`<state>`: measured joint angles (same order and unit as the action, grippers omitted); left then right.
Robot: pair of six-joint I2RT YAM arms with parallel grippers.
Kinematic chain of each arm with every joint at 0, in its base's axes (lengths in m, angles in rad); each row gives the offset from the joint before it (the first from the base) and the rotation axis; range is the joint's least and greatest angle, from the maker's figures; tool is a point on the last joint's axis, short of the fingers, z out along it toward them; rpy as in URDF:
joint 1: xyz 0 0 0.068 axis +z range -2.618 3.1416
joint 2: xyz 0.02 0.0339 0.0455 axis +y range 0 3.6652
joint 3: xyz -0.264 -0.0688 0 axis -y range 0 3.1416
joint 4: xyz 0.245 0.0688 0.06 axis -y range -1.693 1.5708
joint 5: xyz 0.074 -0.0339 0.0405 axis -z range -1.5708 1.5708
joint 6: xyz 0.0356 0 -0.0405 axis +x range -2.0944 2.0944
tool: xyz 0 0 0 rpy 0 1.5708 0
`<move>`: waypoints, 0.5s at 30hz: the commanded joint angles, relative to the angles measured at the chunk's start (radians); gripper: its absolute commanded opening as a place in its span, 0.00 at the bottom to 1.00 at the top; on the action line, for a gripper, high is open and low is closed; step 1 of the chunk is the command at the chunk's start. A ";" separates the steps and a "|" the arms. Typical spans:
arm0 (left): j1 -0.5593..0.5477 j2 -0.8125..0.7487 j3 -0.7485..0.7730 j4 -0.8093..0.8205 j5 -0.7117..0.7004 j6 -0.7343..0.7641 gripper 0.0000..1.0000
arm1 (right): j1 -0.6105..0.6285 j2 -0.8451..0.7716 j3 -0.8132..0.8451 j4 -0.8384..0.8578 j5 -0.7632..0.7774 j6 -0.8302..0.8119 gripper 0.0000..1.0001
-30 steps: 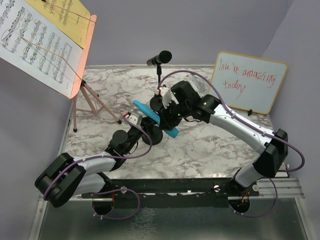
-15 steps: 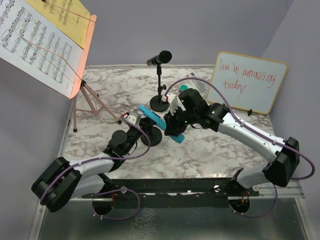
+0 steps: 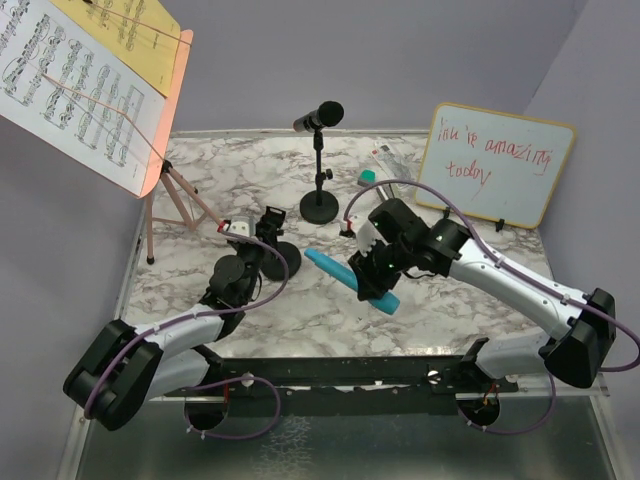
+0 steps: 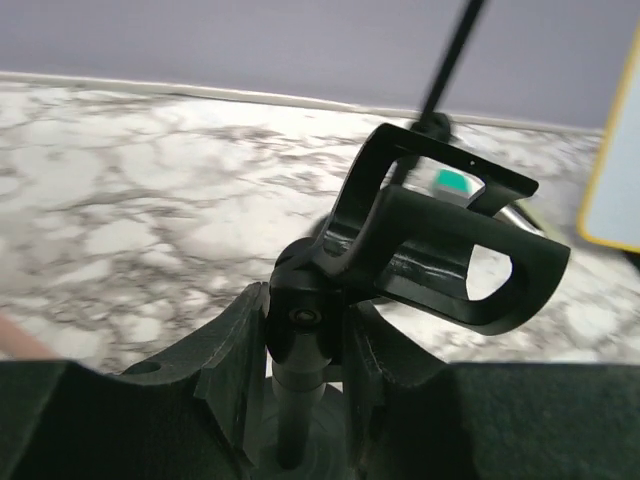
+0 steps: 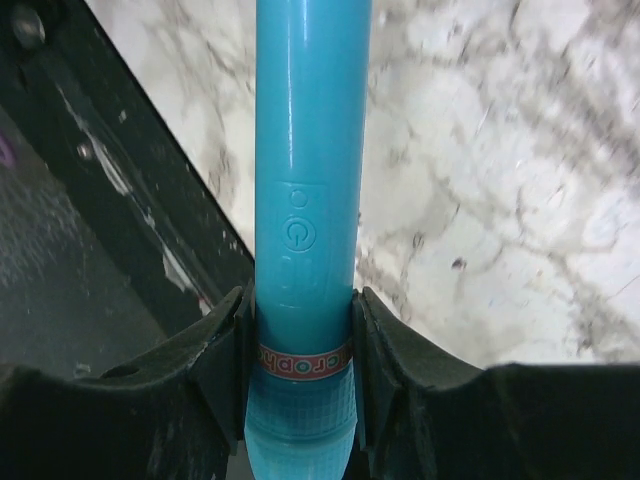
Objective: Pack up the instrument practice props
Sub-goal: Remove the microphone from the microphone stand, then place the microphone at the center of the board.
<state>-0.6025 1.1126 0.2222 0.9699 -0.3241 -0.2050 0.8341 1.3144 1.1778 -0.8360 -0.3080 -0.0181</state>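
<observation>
My right gripper is shut on the blue microphone near its mesh head and holds it slanted above the table. The microphone is clear of its holder. My left gripper is shut on the swivel joint of a black mic pole, which stands on its round base. Its clip is empty. The black microphone sits on the second pole at the back. The pink music rack with sheet music stands far left.
A wood-framed whiteboard with red writing leans at the back right. A clear packet and a green eraser lie in front of it, near the second pole's round base. The rack's tripod legs spread just left of my left gripper.
My right gripper has drawn the blue microphone out of the clip, to the right and toward the near edge. My left gripper has shifted the pole a little to the left.
</observation>
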 commanded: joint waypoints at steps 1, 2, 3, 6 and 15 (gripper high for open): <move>0.039 -0.005 -0.017 -0.065 -0.197 0.007 0.00 | 0.004 -0.007 -0.022 -0.141 0.005 -0.002 0.00; 0.040 -0.006 -0.017 -0.065 -0.188 0.009 0.00 | 0.004 -0.007 -0.024 -0.130 0.016 0.004 0.00; 0.040 -0.007 -0.017 -0.064 -0.180 0.009 0.00 | 0.003 -0.009 -0.027 -0.122 0.032 0.013 0.00; 0.040 -0.005 -0.014 -0.063 -0.153 0.009 0.00 | -0.015 -0.028 -0.048 -0.062 0.088 0.089 0.00; 0.040 -0.008 0.003 -0.055 0.039 0.026 0.00 | -0.319 -0.111 -0.236 0.215 0.129 0.445 0.00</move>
<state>-0.5648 1.1103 0.2222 0.9562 -0.3977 -0.1780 0.6201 1.2507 1.0286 -0.7811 -0.2096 0.2150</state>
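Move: The right hand already holds the blue microphone clear of its stand. The empty clip is about 22 cm to its left, 15 cm farther out and some 6 cm higher, just above the left fingers that grip its stand, roughly 2 cm ahead of them and 4 cm to their right. From the right hand, the stapler lies about 34 cm ahead and 6 cm right, the whiteboard 33 cm ahead and 30 cm right, and the black stand's base 32 cm ahead and 13 cm left. Keeping its pinch on the blue microphone, the right hand first eases back, right and down by about 2 cm each way, then sweeps right and forward over the open marble, away from the empty clip and towards the whiteboard, ending some 6 cm right, 4 cm forward and 3 cm lower while turning roughly 25 degrees clockwise. The left hand keeps its hold under the clip and swings the stand about 3 cm to its left with a slight counter-clockwise turn, then stops and eases back a little. ##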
